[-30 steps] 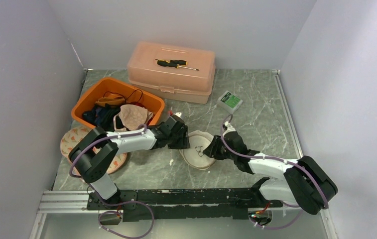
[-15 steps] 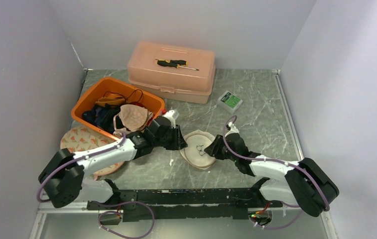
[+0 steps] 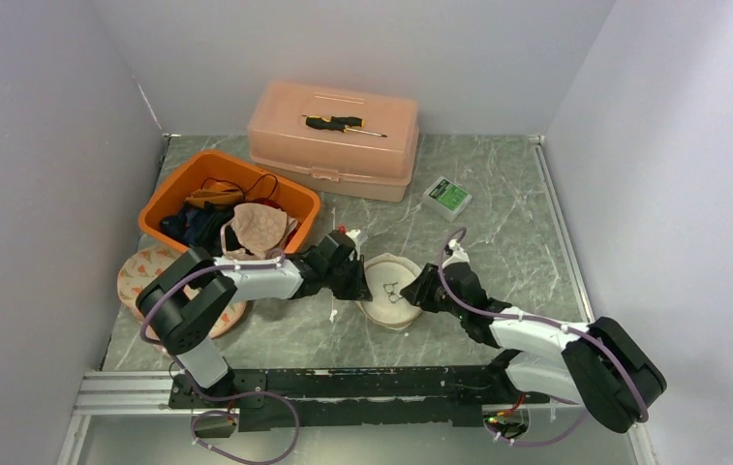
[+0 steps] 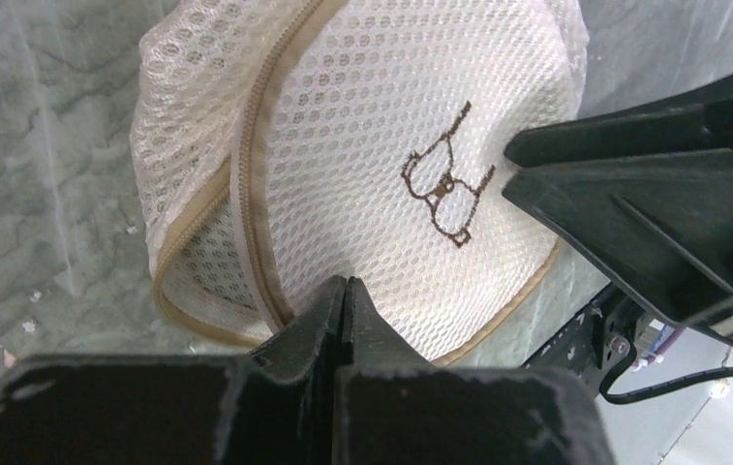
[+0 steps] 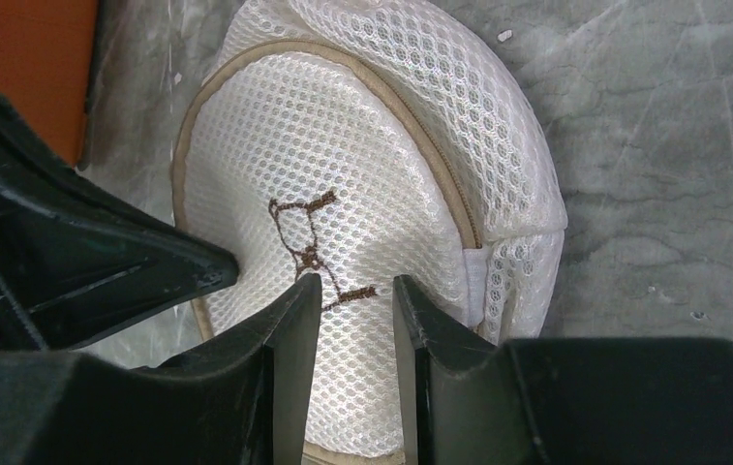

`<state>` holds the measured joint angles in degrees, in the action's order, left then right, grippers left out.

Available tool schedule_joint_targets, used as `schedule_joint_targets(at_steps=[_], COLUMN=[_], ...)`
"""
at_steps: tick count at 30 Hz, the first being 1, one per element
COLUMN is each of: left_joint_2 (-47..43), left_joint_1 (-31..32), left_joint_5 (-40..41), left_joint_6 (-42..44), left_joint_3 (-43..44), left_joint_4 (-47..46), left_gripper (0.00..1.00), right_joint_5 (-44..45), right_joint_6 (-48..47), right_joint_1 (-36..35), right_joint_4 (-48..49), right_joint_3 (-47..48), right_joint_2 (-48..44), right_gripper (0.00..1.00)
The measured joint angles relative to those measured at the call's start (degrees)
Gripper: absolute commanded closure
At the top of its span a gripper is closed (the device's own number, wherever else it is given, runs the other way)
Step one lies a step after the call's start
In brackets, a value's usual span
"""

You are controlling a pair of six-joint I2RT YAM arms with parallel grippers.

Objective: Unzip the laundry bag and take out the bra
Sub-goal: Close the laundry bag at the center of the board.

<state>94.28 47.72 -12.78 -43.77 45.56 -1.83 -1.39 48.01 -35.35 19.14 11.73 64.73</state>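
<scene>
The laundry bag (image 3: 388, 289) is a round white mesh pouch with beige trim and a small brown stitched figure (image 4: 447, 184), lying flat on the marble table. Its zipper (image 4: 251, 184) runs along the rim and looks closed. My left gripper (image 3: 360, 288) is at the bag's left edge, jaws shut tight (image 4: 344, 283) right where the zipper line ends; nothing shows between the tips. From the right, my right gripper (image 3: 418, 291) has its jaws partly apart (image 5: 351, 283), resting on the bag's mesh top. The bra is hidden.
An orange bin (image 3: 176, 184) full of clothes stands behind the left arm, close to its forearm. A pink toolbox (image 3: 333, 145) with a screwdriver (image 3: 343, 123) on top sits at the back. There is a small green-topped box (image 3: 446, 197) at back right and a patterned round pad (image 3: 141, 274) at left.
The left jaws have closed at the bag's left edge. The left arm's elbow swung out low to the left and came back. The right gripper barely moved.
</scene>
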Motion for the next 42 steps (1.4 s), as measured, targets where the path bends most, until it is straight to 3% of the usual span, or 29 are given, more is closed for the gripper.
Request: schedule_joint_targets(at_steps=[25,27,31,33,37,42], left_joint_2=[4.5,4.2,0.5,-3.0,-11.8,-24.9], left_joint_1=[0.0,0.0,0.1,0.1,0.1,0.1], left_joint_5=[0.5,0.6,1.4,1.7,2.2,4.9], left_joint_6=[-0.9,-0.5,1.8,2.8,3.3,3.2], left_joint_3=[-1.2,-1.3,-1.3,-1.3,-1.2,-1.9], left_joint_4=[-9.3,-9.2,-5.2,-3.1,0.0,4.9], left_gripper=[0.97,0.92,0.60,0.49,0.42,0.42], right_joint_5=[0.9,1.1,1.8,2.4,3.0,5.7], right_joint_6=[-1.3,-2.9,-7.2,-9.2,-12.7,-15.6], right_joint_1=[0.0,0.0,-0.3,-0.7,-3.3,-10.4], right_joint_4=[-6.0,-8.1,-13.9,-16.1,-19.7,-23.5], right_joint_3=[-1.4,-1.4,1.5,4.4,9.0,13.4], right_joint_2=[-10.6,-14.7,-24.0,-27.0,-30.4,-26.1], right_gripper=[0.45,0.40,0.36,0.33,0.32,0.32])
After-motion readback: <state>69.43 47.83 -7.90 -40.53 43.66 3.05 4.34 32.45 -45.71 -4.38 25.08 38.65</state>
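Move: The closed-over laundry bag lies between the two grippers: its middle is about 5 cm to the right of the left fingertips and level with them, some 4 cm to the left and 1 cm ahead of the right ones, and roughly 2 cm below both. The orange bin stands about 17 cm ahead and 27 cm to the left of the left hand. The card box lies some 24 cm ahead and 8 cm to the right of the right hand. The left hand, fingers still shut, first sinks about 1.5 cm while easing a centimetre forward and right, seems to press down on the near-left part of the bag's lid and holds there, then opens to over half and rises some 14 cm off the bag, its fingertips tilting upward. The right hand, already part-open over the right side of the lid, barely drifts as it spreads its fingers, then also lifts about 14 cm, tipping its fingers up roughly 20 degrees and swinging slightly left and back at the end. ##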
